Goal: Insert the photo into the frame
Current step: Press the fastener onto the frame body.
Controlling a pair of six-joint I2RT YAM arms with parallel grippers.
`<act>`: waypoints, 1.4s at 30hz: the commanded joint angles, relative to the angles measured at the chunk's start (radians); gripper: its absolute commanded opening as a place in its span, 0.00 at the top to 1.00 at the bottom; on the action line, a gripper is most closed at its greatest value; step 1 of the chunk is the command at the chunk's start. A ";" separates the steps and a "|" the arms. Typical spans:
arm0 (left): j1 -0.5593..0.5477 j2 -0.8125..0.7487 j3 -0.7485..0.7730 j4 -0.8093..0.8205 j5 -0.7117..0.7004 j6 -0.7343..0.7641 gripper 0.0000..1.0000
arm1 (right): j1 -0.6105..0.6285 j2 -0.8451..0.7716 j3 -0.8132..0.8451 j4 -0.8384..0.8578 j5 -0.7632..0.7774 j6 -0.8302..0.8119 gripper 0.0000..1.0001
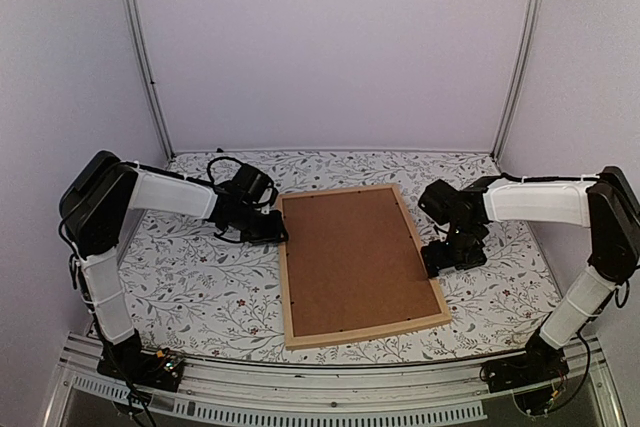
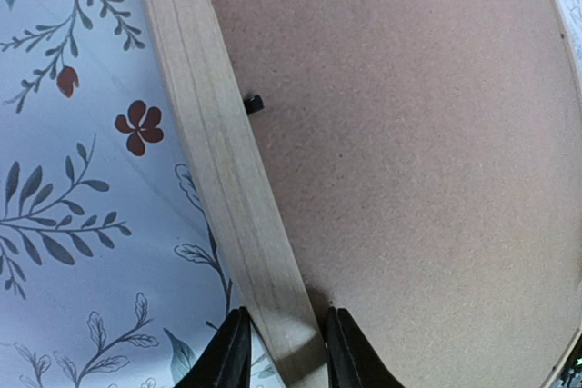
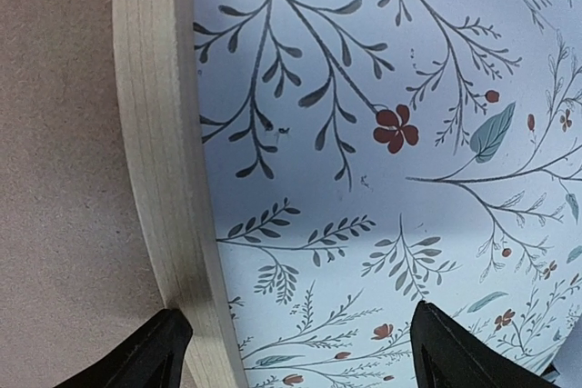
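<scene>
The frame (image 1: 365,332) of light wood lies flat in the middle of the table, back side up, with a brown backing board (image 1: 355,257) filling it. The photo is hidden. My left gripper (image 1: 265,229) sits at the frame's far left corner. In the left wrist view its two fingers straddle the wooden rail (image 2: 218,161), and the left gripper (image 2: 285,333) is part open around it. My right gripper (image 1: 440,259) is at the frame's right rail (image 3: 159,134). The right gripper (image 3: 296,315) stands wide open, one finger (image 3: 145,356) over the board's edge, the other over the cloth.
A floral tablecloth (image 1: 200,287) covers the table. A small black tab (image 2: 254,104) pokes from the rail over the backing board (image 2: 409,161). Pale walls and metal posts (image 1: 145,57) close in the back and sides. A metal rail (image 1: 330,402) runs along the near edge.
</scene>
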 commanded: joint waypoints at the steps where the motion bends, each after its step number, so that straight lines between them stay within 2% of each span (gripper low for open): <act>1: -0.025 0.017 -0.036 -0.056 0.063 0.019 0.70 | 0.028 0.027 0.011 0.001 -0.008 0.021 0.12; 33: -0.029 0.015 -0.056 -0.043 0.074 0.016 0.70 | 0.210 0.236 0.107 -0.004 0.016 0.146 0.13; 42: -0.029 0.010 -0.060 -0.041 0.071 0.015 0.69 | 0.194 0.120 0.143 0.049 -0.030 0.099 0.12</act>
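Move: The fastener sits at the inner edge of the right rail, hidden under the right hand's left fingertip: about 5 cm left of that hand, level with it fore and aft, some 2 cm below. The rail runs past about 3 cm to the hand's left, and the frame's near right corner is roughly 10 cm back and 1 cm left. The middle of the brown board lies some 18 cm left and 1 cm ahead of the hand. From the left hand, the fastener is about 26 cm right and 9 cm back. With its gripper kept wide open, the right hand starts with its left fingertip already on the fastener at the right rail's inner edge and creeps leftward about 1 cm, its left side tipping down some 8 degrees; it then goes faster to the left for roughly 4 cm more, level, half undoing the tilt, so that the fingertip comes off the fastener and ends low over the brown board. The left hand stays put throughout, its fingers still astride the left rail to steady the frame. ##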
